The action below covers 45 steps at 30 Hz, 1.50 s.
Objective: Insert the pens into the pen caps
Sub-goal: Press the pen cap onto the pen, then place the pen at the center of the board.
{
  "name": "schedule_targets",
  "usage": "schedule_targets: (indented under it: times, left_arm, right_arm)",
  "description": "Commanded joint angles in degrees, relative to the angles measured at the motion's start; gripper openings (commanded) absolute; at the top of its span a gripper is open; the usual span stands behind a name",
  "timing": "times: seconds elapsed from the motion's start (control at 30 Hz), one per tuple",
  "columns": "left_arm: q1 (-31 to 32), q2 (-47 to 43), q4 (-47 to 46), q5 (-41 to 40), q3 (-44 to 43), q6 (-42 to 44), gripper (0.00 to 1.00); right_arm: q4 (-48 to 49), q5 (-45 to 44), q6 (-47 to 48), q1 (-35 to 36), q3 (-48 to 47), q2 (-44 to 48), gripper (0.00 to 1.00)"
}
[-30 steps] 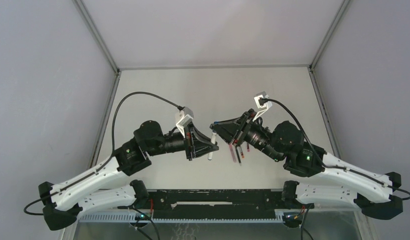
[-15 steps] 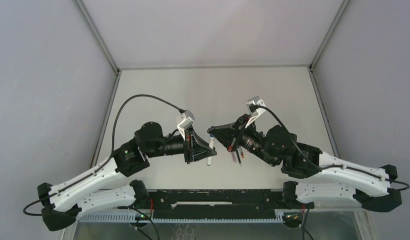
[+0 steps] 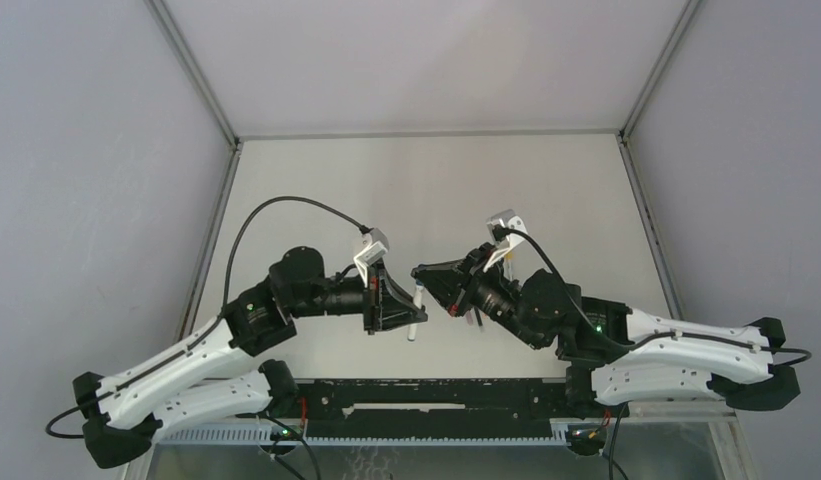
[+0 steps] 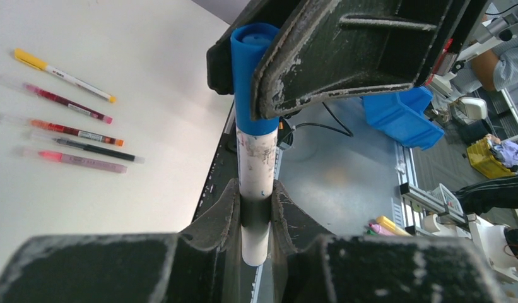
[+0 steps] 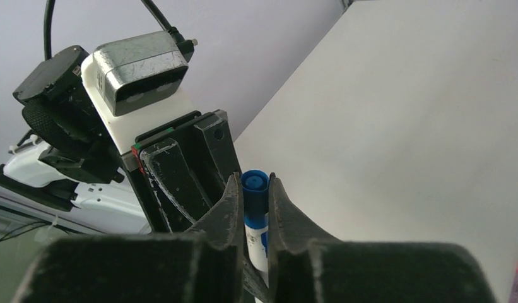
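A thick white pen (image 4: pixel 256 158) stands upright between the jaws of my left gripper (image 4: pixel 256 189), which is shut on its barrel. A blue pen cap (image 4: pixel 248 76) sits over the pen's top end. My right gripper (image 5: pixel 255 184) is shut on that blue cap (image 5: pixel 254 189), with the white barrel (image 5: pixel 256 243) showing below it. From above, the left gripper (image 3: pixel 411 312) and right gripper (image 3: pixel 422 275) meet over the table's near middle with the pen (image 3: pixel 415 320) between them. Several thin capped pens (image 4: pixel 73 131) lie side by side on the table.
The thin pens (image 3: pixel 474 318) lie half hidden under my right arm. A black rail (image 3: pixel 436 395) runs along the table's near edge. Grey walls (image 3: pixel 106 150) close in both sides. Past the near edge stands a blue bin (image 4: pixel 401 117).
The right gripper has shut on the blue cap. Both grippers and the pen have shifted slightly left and toward the near edge, and the right arm has lowered.
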<state>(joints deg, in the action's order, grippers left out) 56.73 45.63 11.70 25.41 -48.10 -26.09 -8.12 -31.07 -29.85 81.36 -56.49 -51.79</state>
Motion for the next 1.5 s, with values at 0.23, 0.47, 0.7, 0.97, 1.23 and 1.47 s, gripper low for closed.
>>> schedule_targets:
  times: [0.23, 0.47, 0.7, 0.97, 1.23, 1.47]
  left_arm:
    - [-1.3, 2.2, -11.3, -3.3, 2.0, -0.7, 0.0]
    - [-1.4, 1.8, -11.0, -9.9, 3.6, -2.8, 0.0]
    - [-1.4, 0.3, -16.7, -20.3, 9.1, -13.1, 0.0]
    - [-0.4, 4.5, -18.5, -33.1, 14.7, -27.9, 0.01]
    - [0.7, 22.2, -22.0, -31.9, 12.9, -33.3, 0.0]
    - [1.0, 35.9, -22.0, -30.3, 8.8, -36.6, 0.0]
  right_arm:
    - [10.3, 14.3, -2.6, -9.4, 1.3, 4.3, 0.4]
    - [6.5, 16.1, 2.1, -10.4, 1.3, 8.4, 0.54]
    - [-6.4, 7.3, -1.6, -10.4, 2.3, 13.6, 0.57]
    - [-13.7, -2.2, -11.1, -10.4, 8.1, 22.7, 0.57]
    - [-22.0, -1.9, -17.7, -10.4, 8.4, 23.6, 0.56]
    - [-26.5, -1.8, -20.1, -10.4, 8.5, 22.9, 0.57]
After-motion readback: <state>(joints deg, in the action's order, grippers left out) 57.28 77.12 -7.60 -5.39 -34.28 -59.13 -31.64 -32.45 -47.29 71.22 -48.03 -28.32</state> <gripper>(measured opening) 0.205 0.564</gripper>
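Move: The left hand holds the white pen body, with its blue cap about 5 cm ahead of and 5 cm above that hand, straight in line. Bare table for the pen lies roughly 16 cm ahead, 6 cm right and 30 cm below; the pink pen is 5 cm right of that spot, the black pen 8 cm right. The right hand still pinches the cap; the pen's middle is some 4 cm back and 3 cm below it. Right releases the cap, withdrawing 12 cm rightward; left turns, taking the pen 20 cm down and forward. ##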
